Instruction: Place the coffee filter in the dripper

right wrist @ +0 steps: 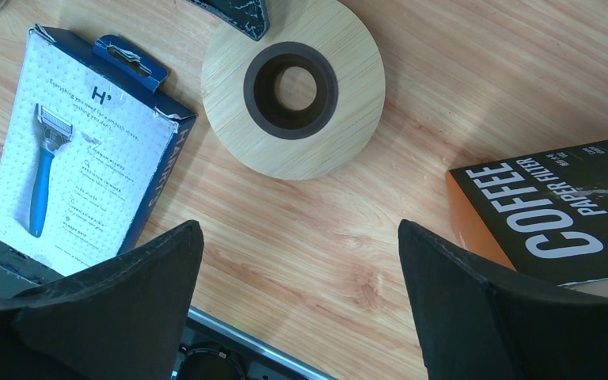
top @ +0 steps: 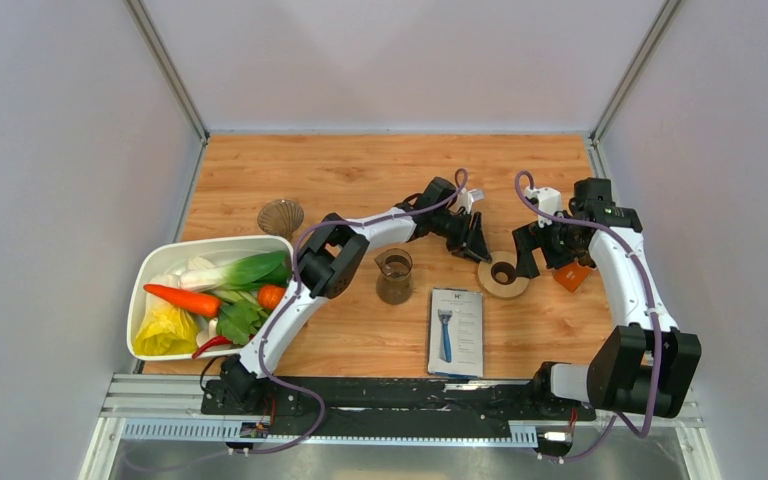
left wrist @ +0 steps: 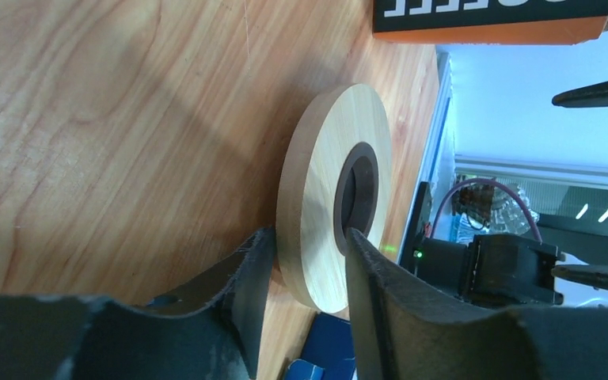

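The dripper (top: 281,216), a brownish ribbed cone, stands alone at the back left of the table, far from both grippers. No loose coffee filter shows; only an orange-and-black coffee paper filter box (right wrist: 554,206) lies at the right. My left gripper (left wrist: 309,233) straddles the near rim of a flat wooden ring (left wrist: 324,158) with a dark centre hole. One finger is by the rim at table level and the other over the top face, the jaws standing wider than the ring is thick. My right gripper (right wrist: 301,229) hangs open and empty over bare wood between ring and box.
A glass carafe (top: 394,276) stands left of the ring (top: 503,275). A razor pack (top: 456,331) lies in front of it. A white tub (top: 160,262) holding vegetables sits at the left edge. Grey walls close in the table on three sides.
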### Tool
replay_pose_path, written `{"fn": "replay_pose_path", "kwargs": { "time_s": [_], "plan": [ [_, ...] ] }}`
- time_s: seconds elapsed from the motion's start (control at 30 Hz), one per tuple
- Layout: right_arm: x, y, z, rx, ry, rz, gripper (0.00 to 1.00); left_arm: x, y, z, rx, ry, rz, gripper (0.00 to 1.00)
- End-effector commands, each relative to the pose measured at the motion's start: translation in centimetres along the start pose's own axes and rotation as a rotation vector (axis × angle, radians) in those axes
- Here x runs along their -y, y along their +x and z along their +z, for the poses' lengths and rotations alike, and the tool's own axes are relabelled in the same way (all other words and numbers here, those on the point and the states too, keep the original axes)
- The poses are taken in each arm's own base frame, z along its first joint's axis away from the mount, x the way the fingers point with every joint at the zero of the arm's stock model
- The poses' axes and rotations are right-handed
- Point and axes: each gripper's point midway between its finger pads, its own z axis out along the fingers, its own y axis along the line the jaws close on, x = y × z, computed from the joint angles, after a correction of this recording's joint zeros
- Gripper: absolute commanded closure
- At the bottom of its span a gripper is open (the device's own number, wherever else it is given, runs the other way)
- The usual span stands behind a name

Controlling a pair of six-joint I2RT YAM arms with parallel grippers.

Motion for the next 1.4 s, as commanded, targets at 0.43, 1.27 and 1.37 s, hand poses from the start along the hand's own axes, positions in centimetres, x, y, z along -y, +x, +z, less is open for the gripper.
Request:
{"fn": "replay_pose_path", "kwargs": {
  "time_s": [0.43, 1.27, 1.37],
  "plan": [
    [-1.1, -5.5, -5.1, 0.202, 0.010, -0.082, 0.03, 11.6, -4.9, -6.2, 0.148, 0.237, 0.070, 1.00],
    [-6.9, -9.7, -6.1, 0.423, -0.307, -0.037, 0.00, 16.9, 6.3, -32.4, 0.427, 0.119, 0.089, 1.00],
    [-7.3, -9.7, -5.6, 0.415, -0.312, -0.045, 0.00, 15.6, 7.1, -32.0, 0.437, 0.147, 0.000, 1.00]
  ]
}}
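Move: The dripper's middle is about 4 cm to the left hand's right and 3 cm back, at its height, its rim already between the open fingers. The carafe it is to be carried to stands some 22 cm to this hand's left and 6 cm back. The razor box lies about 7 cm left and 16 cm back, the filter box some 19 cm right and 3 cm back. From the right hand the dripper lies about 4 cm ahead, 5 cm left and 10 cm below. Close the left gripper on the dripper's rim, one finger above and one below, then lift it about 30 cm while swinging some 26 cm left towards the carafe; finish by sinking about 8 cm and drawing back 6 to 7 cm, still gripping. Meanwhile raise the empty, open right hand, let it settle about 9 cm higher, and shift it 6 to 7 cm left as it tilts. ##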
